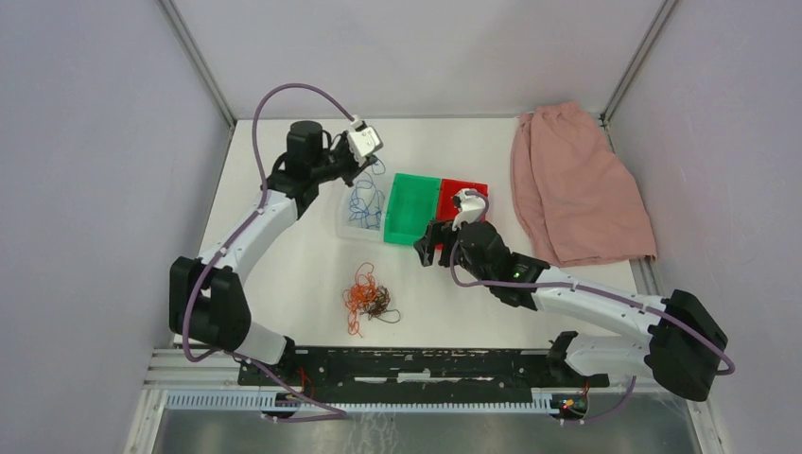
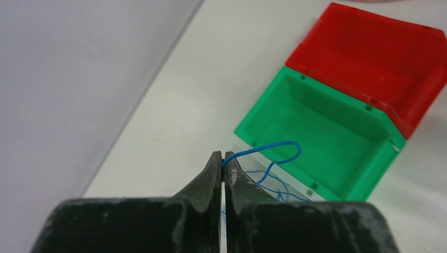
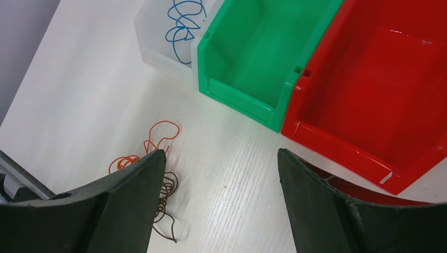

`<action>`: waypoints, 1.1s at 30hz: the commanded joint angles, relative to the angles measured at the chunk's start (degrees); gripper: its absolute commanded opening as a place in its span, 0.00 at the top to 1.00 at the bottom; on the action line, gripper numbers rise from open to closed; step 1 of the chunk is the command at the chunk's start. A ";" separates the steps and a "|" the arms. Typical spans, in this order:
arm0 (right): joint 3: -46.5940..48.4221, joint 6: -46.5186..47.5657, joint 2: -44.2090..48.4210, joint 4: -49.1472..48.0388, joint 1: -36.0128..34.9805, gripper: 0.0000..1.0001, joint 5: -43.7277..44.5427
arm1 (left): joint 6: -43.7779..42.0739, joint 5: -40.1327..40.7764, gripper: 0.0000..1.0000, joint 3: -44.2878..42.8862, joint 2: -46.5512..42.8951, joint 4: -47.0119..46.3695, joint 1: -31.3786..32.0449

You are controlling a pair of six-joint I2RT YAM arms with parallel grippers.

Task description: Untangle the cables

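The blue cable lies mostly in a clear bin. One end of it rises in a loop into my left gripper, which is shut on it above the bin's far edge. A tangle of orange cable and dark brown cable sits on the table nearer the arm bases. My right gripper hovers open over bare table, with the orange cable and the dark brown cable by its left finger. Nothing is between its fingers.
An empty green bin stands right of the clear bin, with a red bin against its right side. A pink cloth is spread at the back right. Grey walls enclose the table on the left, right and back.
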State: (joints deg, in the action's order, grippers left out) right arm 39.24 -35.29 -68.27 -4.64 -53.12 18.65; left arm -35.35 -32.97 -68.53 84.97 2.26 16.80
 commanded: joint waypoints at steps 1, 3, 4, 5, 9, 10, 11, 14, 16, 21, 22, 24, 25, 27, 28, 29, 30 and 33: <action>-0.55 -0.39 2.39 -0.89 0.35 0.16 1.11 | -0.72 1.51 0.97 1.66 0.07 4.32 1.71; -0.64 -0.35 3.07 -0.70 0.30 0.16 1.17 | 0.31 2.03 0.97 1.97 0.67 5.78 2.12; -0.71 -0.39 3.45 -0.63 0.35 0.16 1.28 | 0.63 2.36 0.97 2.06 1.07 6.42 2.24; -0.82 -0.43 3.83 -0.54 0.35 0.16 1.29 | 1.05 2.76 0.97 2.13 1.40 6.69 2.27; -1.05 -0.64 4.75 -0.17 0.39 0.16 1.54 | 2.59 5.57 0.97 1.64 3.41 8.44 2.28; -1.14 -0.67 4.98 -0.14 0.39 0.16 1.63 | 2.65 6.89 0.97 1.38 4.12 9.35 2.32; -1.25 -0.73 5.11 -0.14 0.39 0.16 1.66 | 2.58 9.02 0.97 1.04 4.95 10.14 2.36; -1.43 -0.66 5.17 -0.14 0.48 0.16 1.81 | 1.71 14.16 0.97 -0.25 8.28 12.61 2.39; -1.39 -0.66 5.10 -0.20 0.57 0.16 1.82 | 0.25 17.08 0.97 -1.62 10.78 14.07 2.41; -1.62 -0.52 5.16 -0.22 0.85 0.16 1.87 | -1.07 19.72 0.94 -4.61 15.47 14.79 2.54; -1.63 -0.54 5.16 -0.27 0.88 0.16 1.89 | -1.18 19.90 0.93 -5.18 16.15 14.80 2.66; -1.50 -0.44 5.30 -0.11 0.96 0.16 1.83 | -1.39 20.41 0.90 -5.93 17.24 14.79 2.71; -1.34 -0.39 5.36 0.10 1.01 0.16 1.70 | -1.45 20.56 0.86 -6.18 17.49 14.99 2.71; -1.07 -0.18 5.35 0.44 1.17 0.16 1.54 | -2.81 20.50 0.65 -6.54 17.54 16.28 2.74; -0.85 0.03 5.34 0.55 1.26 0.16 1.35 | -3.40 20.43 0.55 -6.65 17.39 17.00 2.77; -0.39 0.19 5.21 1.01 1.41 0.16 1.13 | -4.17 20.41 0.49 -6.82 17.31 17.92 2.80; 0.29 0.59 4.94 1.72 1.51 0.16 0.90 | -4.61 20.40 0.44 -7.06 16.95 18.99 2.80; 2.49 1.89 4.65 4.35 1.63 0.16 0.42 | -5.36 19.78 0.34 -8.57 15.79 22.68 2.74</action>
State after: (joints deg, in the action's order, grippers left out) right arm 37.78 -35.05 -64.42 -2.26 -51.94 19.35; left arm -37.21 -13.26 -73.49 102.61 20.36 19.27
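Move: The left hand pinches the end of the blue cable above the clear bin. The middle of that bin, with the rest of the cable in it, lies about 24 cm below the hand, 3 cm ahead and 2 cm to its left. The green bin's middle is some 13 cm to the right of the clear bin's; the orange cable lies about 22 cm back and 3 cm left of the hand. From the right hand, the clear bin is roughly 18 cm ahead, 19 cm left and 15 cm below. Down into the space over the clear bin goes the left hand, about 17 cm. It draws back a couple of centimetres first, then eases forward again and some 4 cm to the left, while the wrist tips its fingers more steeply down, by about 35 degrees in all. Once low, the fingers open over half way and let go of the blue cable's end. ##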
